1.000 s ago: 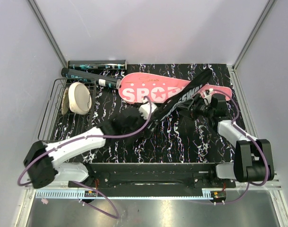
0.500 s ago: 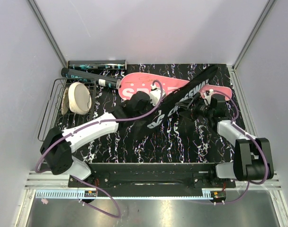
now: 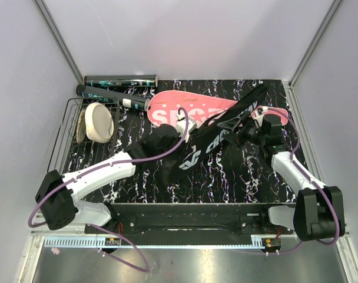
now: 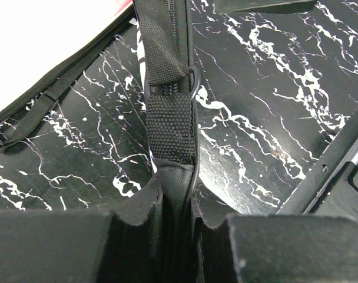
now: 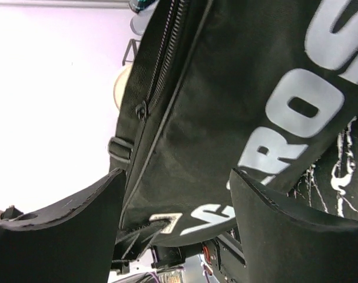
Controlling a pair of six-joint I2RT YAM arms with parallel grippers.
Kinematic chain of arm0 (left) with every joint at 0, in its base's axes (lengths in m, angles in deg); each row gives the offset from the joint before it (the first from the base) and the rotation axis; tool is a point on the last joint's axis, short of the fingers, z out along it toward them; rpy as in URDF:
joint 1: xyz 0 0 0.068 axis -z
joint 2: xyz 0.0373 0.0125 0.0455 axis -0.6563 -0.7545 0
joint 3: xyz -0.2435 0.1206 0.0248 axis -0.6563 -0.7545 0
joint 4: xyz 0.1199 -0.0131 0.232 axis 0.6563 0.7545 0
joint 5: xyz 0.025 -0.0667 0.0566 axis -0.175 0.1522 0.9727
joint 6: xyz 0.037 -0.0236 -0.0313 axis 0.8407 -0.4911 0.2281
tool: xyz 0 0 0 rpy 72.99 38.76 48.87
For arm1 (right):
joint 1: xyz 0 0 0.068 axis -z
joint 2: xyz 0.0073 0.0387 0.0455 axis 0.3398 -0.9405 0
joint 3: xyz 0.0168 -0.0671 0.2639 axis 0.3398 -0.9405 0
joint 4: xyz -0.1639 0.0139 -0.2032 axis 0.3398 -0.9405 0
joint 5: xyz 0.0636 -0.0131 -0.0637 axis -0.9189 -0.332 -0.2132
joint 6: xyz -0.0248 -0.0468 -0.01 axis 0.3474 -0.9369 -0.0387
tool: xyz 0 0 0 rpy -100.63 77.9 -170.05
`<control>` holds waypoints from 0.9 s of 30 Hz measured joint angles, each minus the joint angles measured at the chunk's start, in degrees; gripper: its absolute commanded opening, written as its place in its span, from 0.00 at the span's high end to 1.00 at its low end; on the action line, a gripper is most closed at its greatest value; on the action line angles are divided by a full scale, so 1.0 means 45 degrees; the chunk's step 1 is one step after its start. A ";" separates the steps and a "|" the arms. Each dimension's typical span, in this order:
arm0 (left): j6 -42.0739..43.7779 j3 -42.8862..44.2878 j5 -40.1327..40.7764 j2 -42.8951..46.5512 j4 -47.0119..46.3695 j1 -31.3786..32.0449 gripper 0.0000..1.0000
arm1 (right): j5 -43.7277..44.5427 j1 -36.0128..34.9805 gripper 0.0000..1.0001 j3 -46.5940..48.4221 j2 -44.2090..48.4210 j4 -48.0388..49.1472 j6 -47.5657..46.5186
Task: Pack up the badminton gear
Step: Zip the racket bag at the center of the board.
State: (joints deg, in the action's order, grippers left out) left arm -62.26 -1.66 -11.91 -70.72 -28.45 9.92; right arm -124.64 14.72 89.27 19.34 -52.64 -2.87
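Note:
The black "CROSSWAY" bag (image 3: 217, 138) is held up slanted over the mat, from centre front to back right. My left gripper (image 3: 188, 128) is at its left edge. In the left wrist view it (image 4: 178, 188) is shut on the bag's black webbing strap (image 4: 170, 130), beside a metal ring. My right gripper (image 3: 241, 127) is open at the bag's upper part. In the right wrist view, the lettered bag (image 5: 226, 88) hangs between its spread fingers (image 5: 176, 177). The pink "SPORT" case (image 3: 179, 106) lies behind, partly under the bag. Two dark tubes (image 3: 120, 79) (image 3: 105, 94) lie at the back left. No rackets or shuttlecocks show.
A black wire basket (image 3: 67, 138) stands at the left edge and holds a cream round disc (image 3: 99, 121). White walls close in the mat on the left, back and right. The arms' base rail (image 3: 185, 215) runs along the near edge.
My left gripper reached in from the near left and shut on the bag's strap. The bag's near end has swung toward the front. The right gripper opened wider and shifted slightly back.

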 measured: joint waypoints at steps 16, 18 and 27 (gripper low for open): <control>-0.0170 -0.0476 0.1593 0.0491 0.0787 0.1506 0.20 | 0.1501 -0.2375 1.00 0.1258 -0.1870 -0.0763 -0.0413; -0.0267 -0.0087 0.1409 0.0257 0.1350 0.1540 0.18 | 0.1593 -0.2521 1.00 0.0714 -0.1700 -0.0243 -0.0068; -0.0578 0.2579 0.0685 -0.1996 0.3075 0.1496 0.14 | 0.2900 -0.3065 1.00 -0.0204 -0.0510 0.0277 0.0918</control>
State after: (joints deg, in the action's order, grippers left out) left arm -64.86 9.94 -8.83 -79.70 -14.61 16.65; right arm -111.59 0.92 88.36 17.05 -51.39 1.26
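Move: The racket bag's zip slider sits roughly 6 cm to the right hand's left, about 1 cm ahead and level with it. The bag's far tip is some 13 cm ahead and 13 cm right of the right hand at about its height; the pink SPORT bag lies 8 cm ahead, 2 cm left and 17 cm below. From the left hand, shut on the bag behind the slider, that slider is some 8 cm ahead and 6 cm right, 1 cm higher. The right fingers shut on the black bag just behind the zip slider, seemingly on its pull, after the open hand reaches about 5 cm left; while closing and afterwards it sinks some 3 cm and draws back 3 cm, then rises slightly. The left hand keeps its pinch while drawing back 2 cm, then opens wide, backing and sinking a little more before edging 3 cm right with the bag between its open fingers. ##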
